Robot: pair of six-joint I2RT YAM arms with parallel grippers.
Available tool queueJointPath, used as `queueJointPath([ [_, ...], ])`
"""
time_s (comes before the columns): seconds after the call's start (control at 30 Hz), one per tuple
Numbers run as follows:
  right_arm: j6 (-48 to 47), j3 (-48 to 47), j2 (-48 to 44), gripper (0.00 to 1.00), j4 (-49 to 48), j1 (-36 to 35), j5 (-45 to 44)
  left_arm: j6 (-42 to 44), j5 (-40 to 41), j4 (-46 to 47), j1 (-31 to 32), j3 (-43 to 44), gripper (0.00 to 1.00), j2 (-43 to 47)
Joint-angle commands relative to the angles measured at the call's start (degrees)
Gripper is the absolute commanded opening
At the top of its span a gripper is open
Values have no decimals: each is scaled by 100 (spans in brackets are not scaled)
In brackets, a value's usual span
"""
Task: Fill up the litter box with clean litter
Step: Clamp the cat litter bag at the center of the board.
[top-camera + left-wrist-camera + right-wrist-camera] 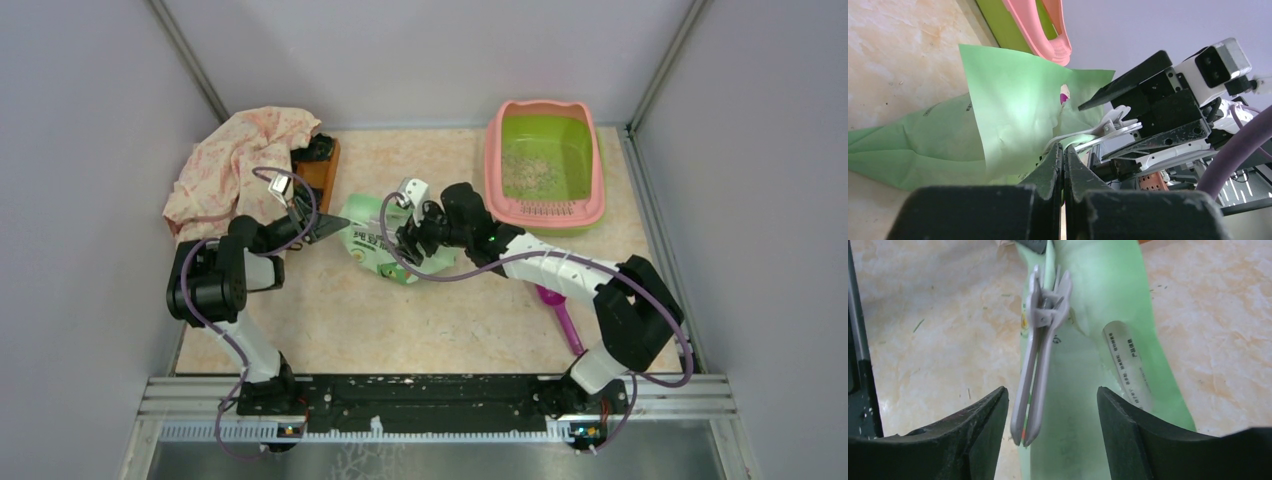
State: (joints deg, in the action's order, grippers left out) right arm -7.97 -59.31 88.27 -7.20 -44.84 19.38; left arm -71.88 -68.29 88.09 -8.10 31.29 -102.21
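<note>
The litter box point(545, 212), pink-rimmed with a lime-green basin, stands at the back right. A thin scatter of clean litter point(527, 172) lies in its basin. Its pink rim point(1048, 35) also shows in the left wrist view. A light green bag point(365, 215) lies mid-table between both arms. My left gripper point(335, 228) is shut on the bag's left edge point(1013, 105), and its fingertips point(1064, 147) press together. My right gripper point(1053, 395) hangs open over the bag point(1098, 300), straddling a pale grey clip point(1040, 355) clamped on it without touching it.
A pink floral cloth point(245, 160) is heaped at the back left, partly over a brown wooden tray point(322, 170). A purple scoop point(562, 315) lies under the right arm near the front. Grey walls close in on three sides.
</note>
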Motion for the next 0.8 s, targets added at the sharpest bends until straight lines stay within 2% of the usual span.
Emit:
queueJointPath([
  [0.0,-282,-320,-74,62,282,-33,491,-269,210,1460,-86,232,3,220],
  [0.07,-272,-272,-103,51,281,-34,490,-310,217,1456,-82,241,3,280],
  [0.2,-232,-97,-226,11,168,-34,377,-357,247,1452,-86,205,3,357],
  [0.27,-236,-52,-258,0,171,-34,317,-374,241,1451,-85,187,3,375],
  [0.53,-296,-10,-539,0,89,117,-22,-543,302,1452,-63,58,3,599],
  [0.77,-109,-471,-559,0,530,900,939,-643,292,1421,372,-339,1,904],
])
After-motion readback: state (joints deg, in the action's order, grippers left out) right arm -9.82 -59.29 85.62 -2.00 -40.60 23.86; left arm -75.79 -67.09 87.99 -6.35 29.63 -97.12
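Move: The grey clip already sits on the bag's gathered top edge. Its middle is about 4 cm left of the open right hand, 1 cm ahead and 2 cm lower, its near end just back of the fingertips. The bag's body hangs about 8 cm below that hand, 1 cm to its left and level fore and aft. From the left hand, shut on the bag's corner, the clip lies some 7 cm right, 3 cm back and 1 cm lower; the wooden tray stands 9 cm ahead, 6 cm left and 15 cm lower. The right hand eases back and down a little over 1 cm each and shuts its fingers across the near end of the clip, then, keeping that pinch, draws the clip about 2.5 cm to the right, away from the left gripper, while rising and edging forward some 1.5 cm each. The left hand keeps its shut hold on the bag's corner and lifts it about 2 cm, shifting back and right by 1 to 1.5 cm towards the end, as the right hand pulls. ##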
